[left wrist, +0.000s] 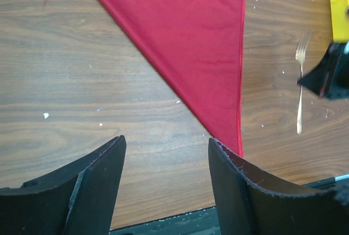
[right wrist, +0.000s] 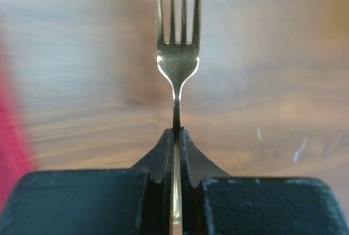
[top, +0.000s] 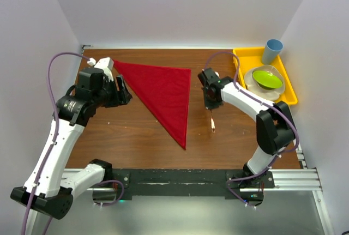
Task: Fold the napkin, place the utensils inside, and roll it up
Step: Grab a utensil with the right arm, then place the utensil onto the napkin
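Observation:
The red napkin (top: 163, 90) lies flat on the wooden table, folded into a triangle with its tip toward the near edge; it also shows in the left wrist view (left wrist: 196, 44). My right gripper (top: 210, 108) is shut on the thin copper fork (top: 212, 122) just right of the napkin; the right wrist view shows the jaws (right wrist: 177, 132) pinching the neck of the fork (right wrist: 177, 55), tines pointing away. The fork (left wrist: 299, 93) also shows in the left wrist view. My left gripper (top: 123, 91) is open and empty (left wrist: 166, 139) over bare wood at the napkin's left edge.
A yellow tray (top: 241, 60) stands at the back right with a blue cup (top: 272, 51) and a green bowl (top: 267, 78) on a white plate. A black rail (top: 180, 180) runs along the table's near edge. White walls close in the sides and back.

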### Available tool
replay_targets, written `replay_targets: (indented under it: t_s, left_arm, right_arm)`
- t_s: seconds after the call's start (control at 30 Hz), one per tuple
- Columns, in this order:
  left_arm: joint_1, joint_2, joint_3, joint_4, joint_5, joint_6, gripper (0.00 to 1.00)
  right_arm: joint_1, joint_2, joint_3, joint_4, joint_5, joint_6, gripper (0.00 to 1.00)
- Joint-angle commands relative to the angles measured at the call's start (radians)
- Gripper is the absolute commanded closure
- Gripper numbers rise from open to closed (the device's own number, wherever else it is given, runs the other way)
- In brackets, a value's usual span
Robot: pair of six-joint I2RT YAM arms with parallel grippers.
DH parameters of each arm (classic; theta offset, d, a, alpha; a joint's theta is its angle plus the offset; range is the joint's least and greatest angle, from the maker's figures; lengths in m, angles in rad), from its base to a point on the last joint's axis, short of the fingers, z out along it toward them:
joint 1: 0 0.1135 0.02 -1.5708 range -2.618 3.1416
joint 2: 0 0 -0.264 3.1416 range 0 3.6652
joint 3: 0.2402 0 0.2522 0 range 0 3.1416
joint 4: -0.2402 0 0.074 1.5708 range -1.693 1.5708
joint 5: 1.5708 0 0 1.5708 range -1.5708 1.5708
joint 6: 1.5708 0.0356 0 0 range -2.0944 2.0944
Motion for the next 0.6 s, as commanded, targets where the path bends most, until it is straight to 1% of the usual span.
replay_targets:
  t_s: [0.0,0.03,0.07,0.13,0.17,0.23,0.27,0.33,0.37,0.4,0.43,0.47,0.5,0.53,0.57]
  left_arm:
    - [-0.002,0.012,0.090,-0.065,-0.014,-0.019,0.34]
    - [-0.002,0.012,0.107,-0.074,0.000,-0.022,0.34]
    - [-0.002,0.012,0.116,-0.080,0.005,-0.025,0.34]
    - [-0.002,0.013,0.134,-0.099,0.020,-0.028,0.34]
    - [-0.002,0.015,0.139,-0.103,0.023,-0.028,0.34]
    - [-0.002,0.015,0.141,-0.114,0.026,-0.028,0.34]
    - [-0.002,0.016,0.141,-0.119,0.028,-0.026,0.34]
    - [-0.002,0.022,0.150,-0.139,0.025,-0.022,0.35]
    - [-0.002,0.025,0.153,-0.143,0.022,-0.020,0.35]
    - [-0.002,0.027,0.156,-0.149,0.017,-0.020,0.35]
    - [-0.002,0.028,0.158,-0.155,0.013,-0.019,0.35]
    - [-0.002,0.027,0.159,-0.157,0.013,-0.017,0.35]
    - [-0.002,0.027,0.161,-0.159,0.011,-0.014,0.35]
    - [-0.002,0.027,0.159,-0.162,0.010,-0.013,0.35]
    - [-0.004,0.025,0.161,-0.163,0.008,-0.014,0.35]
  right_arm:
    - [0.032,0.035,0.224,0.052,-0.170,-0.303,1.00]
    - [0.042,0.064,0.268,0.051,-0.219,-0.321,1.00]
    - [0.053,0.116,0.358,0.040,-0.247,-0.341,1.00]
    - [0.093,0.179,0.445,0.040,-0.272,-0.389,1.00]
    - [0.108,0.255,0.538,0.023,-0.302,-0.409,1.00]
    - [0.154,0.337,0.650,-0.021,-0.302,-0.446,1.00]
    - [0.168,0.421,0.749,-0.055,-0.342,-0.459,1.00]
    - [0.205,0.487,0.831,-0.063,-0.359,-0.458,1.00]
    - [0.214,0.517,0.906,-0.063,-0.382,-0.446,1.00]
    - [0.225,0.581,0.948,-0.069,-0.388,-0.437,1.00]
    - [0.231,0.610,0.992,-0.080,-0.400,-0.429,1.00]
    - [0.236,0.641,1.081,-0.099,-0.413,-0.430,1.00]
    - [0.251,0.702,1.123,-0.109,-0.419,-0.430,1.00]
    - [0.257,0.728,1.161,-0.118,-0.419,-0.436,1.00]
    - [0.266,0.759,1.239,-0.139,-0.430,-0.447,1.00]
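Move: The fork is already clasped just behind its neck in the right gripper, tines forward, some 5 cm above the table. The middle of the folded napkin lies about 23 cm to the left and 10 cm ahead; its near corner is 12 cm left and 18 cm back. The yellow tray stands roughly 25 cm right and 17 cm ahead. From the left gripper the napkin's middle is some 16 cm ahead, 14 cm right and 26 cm below. Swing the right gripper quickly left, some 27 cm, and about 9 cm forward, carrying the fork in over the napkin. Arc up over the first half, then sink most of the way back, easing off at the end. Meanwhile turn the hand roughly 45 degrees counter-clockwise and keep the fingers shut on the fork. ##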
